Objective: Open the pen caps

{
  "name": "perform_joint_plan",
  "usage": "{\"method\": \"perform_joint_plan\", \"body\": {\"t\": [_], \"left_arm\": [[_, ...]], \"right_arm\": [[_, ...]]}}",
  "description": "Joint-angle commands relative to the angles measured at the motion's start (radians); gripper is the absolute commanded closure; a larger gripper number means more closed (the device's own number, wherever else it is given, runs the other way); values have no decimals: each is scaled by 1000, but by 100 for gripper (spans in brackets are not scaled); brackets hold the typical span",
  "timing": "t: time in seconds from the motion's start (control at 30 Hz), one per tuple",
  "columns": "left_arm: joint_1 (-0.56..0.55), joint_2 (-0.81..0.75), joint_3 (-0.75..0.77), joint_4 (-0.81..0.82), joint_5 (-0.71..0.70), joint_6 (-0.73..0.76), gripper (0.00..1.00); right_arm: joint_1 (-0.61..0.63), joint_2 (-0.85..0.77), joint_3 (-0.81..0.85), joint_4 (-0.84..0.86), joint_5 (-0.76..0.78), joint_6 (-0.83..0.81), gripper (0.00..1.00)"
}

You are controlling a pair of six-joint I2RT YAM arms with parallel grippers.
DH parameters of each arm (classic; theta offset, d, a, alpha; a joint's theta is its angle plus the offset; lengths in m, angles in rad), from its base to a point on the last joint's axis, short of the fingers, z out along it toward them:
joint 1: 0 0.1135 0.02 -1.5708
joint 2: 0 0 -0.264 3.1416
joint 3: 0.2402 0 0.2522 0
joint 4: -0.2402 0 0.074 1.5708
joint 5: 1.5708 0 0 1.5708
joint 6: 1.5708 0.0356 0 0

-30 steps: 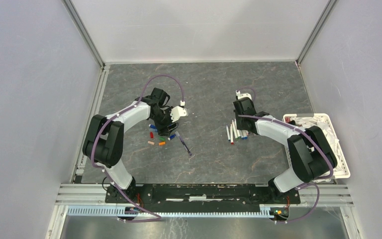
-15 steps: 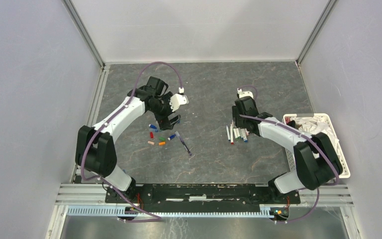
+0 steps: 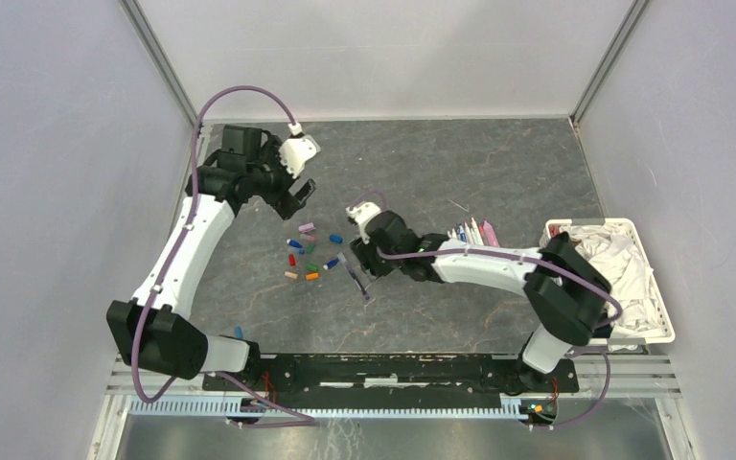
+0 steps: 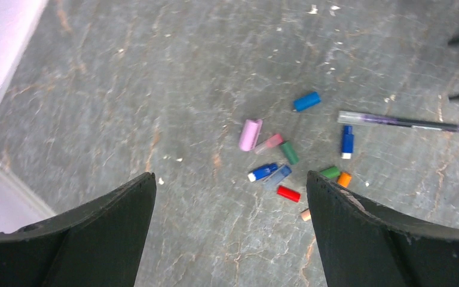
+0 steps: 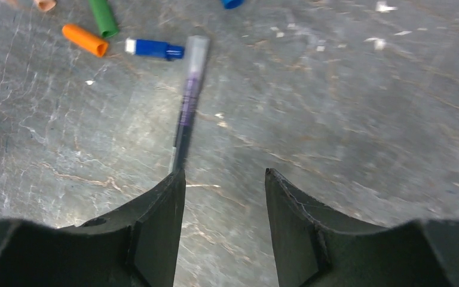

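Note:
Several pen caps (image 3: 307, 254) in pink, blue, green, red and orange lie scattered left of centre on the table. In the left wrist view the same pen caps (image 4: 288, 193) lie below and ahead of my fingers. A darker purple pen (image 3: 355, 276) lies just right of them. More pens (image 3: 468, 233) lie bunched to the right. My left gripper (image 3: 297, 195) hangs open and empty above the far-left table, back from the caps. My right gripper (image 3: 358, 262) is open over the purple pen (image 5: 188, 101), whose near end runs under my left fingertip (image 5: 173, 185). Nothing sits between its jaws.
A white basket (image 3: 659, 316) holding white cloth (image 3: 613, 251) stands at the table's right edge. Walls close in the left, back and right sides. An orange cap (image 5: 84, 40) and a blue cap (image 5: 154, 48) lie just left of the purple pen's far end.
My left arm has lifted up and back to the far left, away from the caps, jaws now wide. My right arm has swung left from the pen bunch to the purple pen, jaws opened.

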Motion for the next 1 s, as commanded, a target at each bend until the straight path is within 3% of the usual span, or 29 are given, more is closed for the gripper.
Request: {"method": "perform_joint_plan", "body": {"t": [0.0, 0.3, 0.53, 0.63, 0.73, 0.83, 0.97], "left_arm": [[42, -37, 29, 45, -10, -69, 0], [72, -29, 21, 5, 68, -59, 0], [75, -32, -24, -27, 127, -2, 0], [75, -25, -35, -66, 192, 35, 0], [75, -17, -58, -116, 270, 96, 0], [75, -25, -105, -184, 356, 227, 0], [68, -60, -170, -237, 434, 376, 0]], "right_arm": [[53, 97, 91, 34, -14, -14, 44], [102, 271, 180, 18, -5, -16, 51], [100, 249, 105, 22, 61, -24, 63], [98, 225, 70, 20, 78, -29, 77], [82, 161, 24, 35, 63, -31, 98], [41, 76, 1, 34, -43, -43, 100], [-35, -33, -1, 14, -318, -61, 100]]}}
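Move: The purple pen, still capped, lies about 5 cm to the right hand's left, 2 cm back and 6 cm below. At that same depth, the blue-white cap is 11 cm left and 2 cm ahead, the orange cap 16 cm left and 2 cm back, and another blue cap 10 cm left and 8 cm ahead. From the left hand the pen is some 15 cm back, 10 cm right and 21 cm down. Right hand reaches down-left about 8 cm, pinches the pen, draws right; left hand moves back and down. ##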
